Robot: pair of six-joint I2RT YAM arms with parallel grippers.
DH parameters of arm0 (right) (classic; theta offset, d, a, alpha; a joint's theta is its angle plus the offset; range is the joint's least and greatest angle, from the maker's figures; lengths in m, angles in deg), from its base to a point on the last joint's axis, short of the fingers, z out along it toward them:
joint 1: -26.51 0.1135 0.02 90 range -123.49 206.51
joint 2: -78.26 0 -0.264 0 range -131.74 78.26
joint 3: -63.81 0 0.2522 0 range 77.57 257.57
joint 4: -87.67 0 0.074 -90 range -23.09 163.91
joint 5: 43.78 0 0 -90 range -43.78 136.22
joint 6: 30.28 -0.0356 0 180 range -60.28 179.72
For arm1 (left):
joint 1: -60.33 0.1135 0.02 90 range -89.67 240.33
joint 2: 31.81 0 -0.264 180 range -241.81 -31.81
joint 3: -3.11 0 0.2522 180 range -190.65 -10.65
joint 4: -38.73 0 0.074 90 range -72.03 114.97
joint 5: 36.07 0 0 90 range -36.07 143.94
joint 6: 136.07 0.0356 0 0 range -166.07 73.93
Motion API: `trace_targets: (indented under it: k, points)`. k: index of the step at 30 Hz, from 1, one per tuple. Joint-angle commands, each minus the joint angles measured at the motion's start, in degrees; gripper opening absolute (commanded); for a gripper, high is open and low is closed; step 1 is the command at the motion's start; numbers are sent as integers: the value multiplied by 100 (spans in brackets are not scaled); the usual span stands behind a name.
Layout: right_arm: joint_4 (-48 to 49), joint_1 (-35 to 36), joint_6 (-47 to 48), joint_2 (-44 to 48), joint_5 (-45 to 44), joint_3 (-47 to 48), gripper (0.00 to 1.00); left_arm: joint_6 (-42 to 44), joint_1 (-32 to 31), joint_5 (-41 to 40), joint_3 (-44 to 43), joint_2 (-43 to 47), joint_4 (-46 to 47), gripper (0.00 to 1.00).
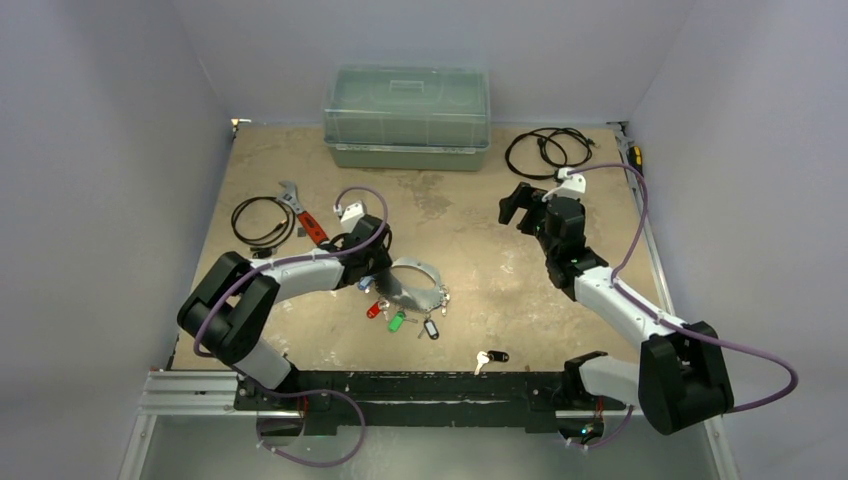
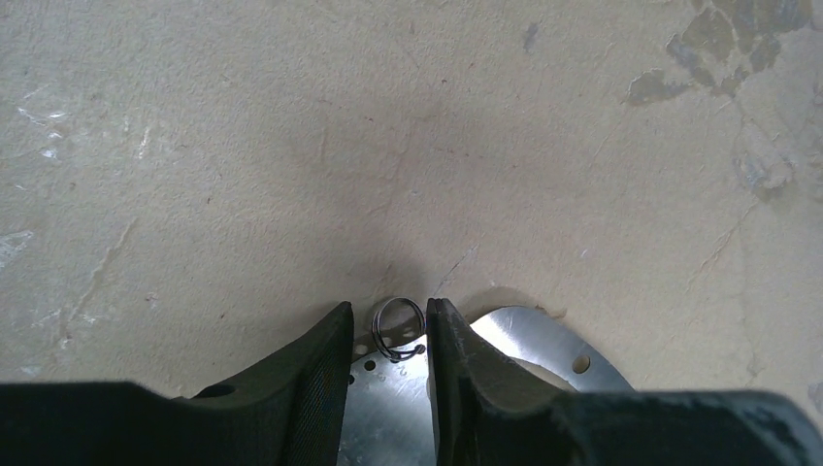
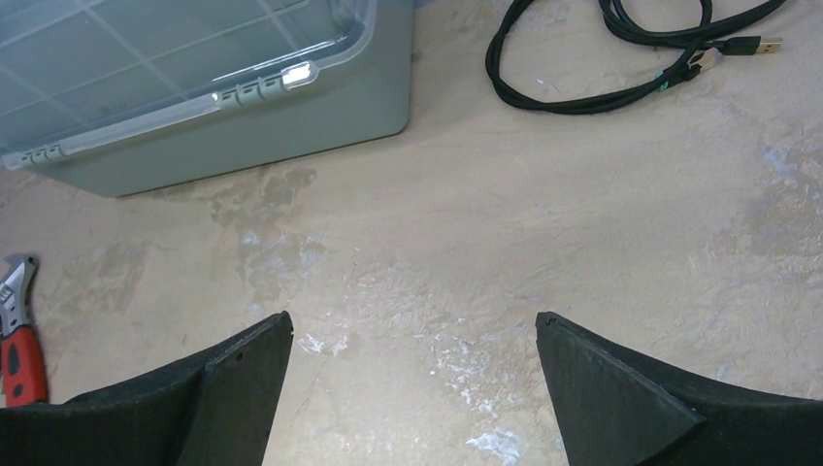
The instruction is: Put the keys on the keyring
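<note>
The keyring (image 1: 415, 284), a flat silver crescent, lies at the table's middle-left. Keys with blue (image 1: 365, 284), red (image 1: 373, 309), green (image 1: 397, 321) and black (image 1: 431, 329) tags cluster at its near side. One more key with a black tag (image 1: 492, 357) lies alone toward the front edge. My left gripper (image 1: 375, 262) is down at the keyring's left end. In the left wrist view its fingers (image 2: 388, 316) stand narrowly apart astride a small split ring (image 2: 398, 328) on the keyring's rim (image 2: 543, 340); a gap shows at the left finger. My right gripper (image 1: 515, 205) hangs wide open over bare table (image 3: 412, 335).
A lidded clear-and-green box (image 1: 407, 118) stands at the back. Black coiled cables lie at the back right (image 1: 548, 150) and at the left (image 1: 262, 220). A red-handled wrench (image 1: 303, 215) lies beside the left cable. White walls close in the table.
</note>
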State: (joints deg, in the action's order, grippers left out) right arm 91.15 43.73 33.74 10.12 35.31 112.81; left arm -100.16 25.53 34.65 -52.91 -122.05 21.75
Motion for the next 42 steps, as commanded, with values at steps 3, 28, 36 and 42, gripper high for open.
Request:
trace_targets:
  k: [3, 28, 36, 42]
  points:
    - [184, 10, -6, -23, 37, 57, 99, -177, 53, 92, 118, -71, 228, 31]
    - [116, 10, 9, -331, 142, 175, 99, 221, 53, 316, 589, 390, 1069, 0]
    - [129, 8, 113, -268, 83, 144, 99, 911, 44, 416, 663, 894, 1250, 0]
    - [298, 9, 248, -183, 317, 72, 99, 1420, 44, 414, 702, 1341, 1252, 0]
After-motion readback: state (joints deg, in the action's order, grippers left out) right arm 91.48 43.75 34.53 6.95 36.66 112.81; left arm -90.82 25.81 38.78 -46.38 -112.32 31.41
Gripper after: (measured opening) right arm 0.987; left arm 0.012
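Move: The small split ring on the keyring plate's far-left end already sits between the left hand's half-open fingertips, about 1 cm below the hand point. From that hand, the plate's middle is about 4 cm back and 5 cm right; the blue-tagged key is 4 cm back and 3 cm left, and the red-tagged one roughly 9 cm back, 1 cm left. The ring is some 23 cm left of the idle right hand, 8 cm back and 17 cm below. The left fingertips pinch the split ring shut between them after the hand shifts about 1 cm right, low over the table, with a slight roll. With the ring gripped, the hand eases back about 1 cm and a little left, then lifts some 4 cm, tipping its fingers about 10 degrees up and turning slightly clockwise. The right hand, wide open, sinks 2 cm. ##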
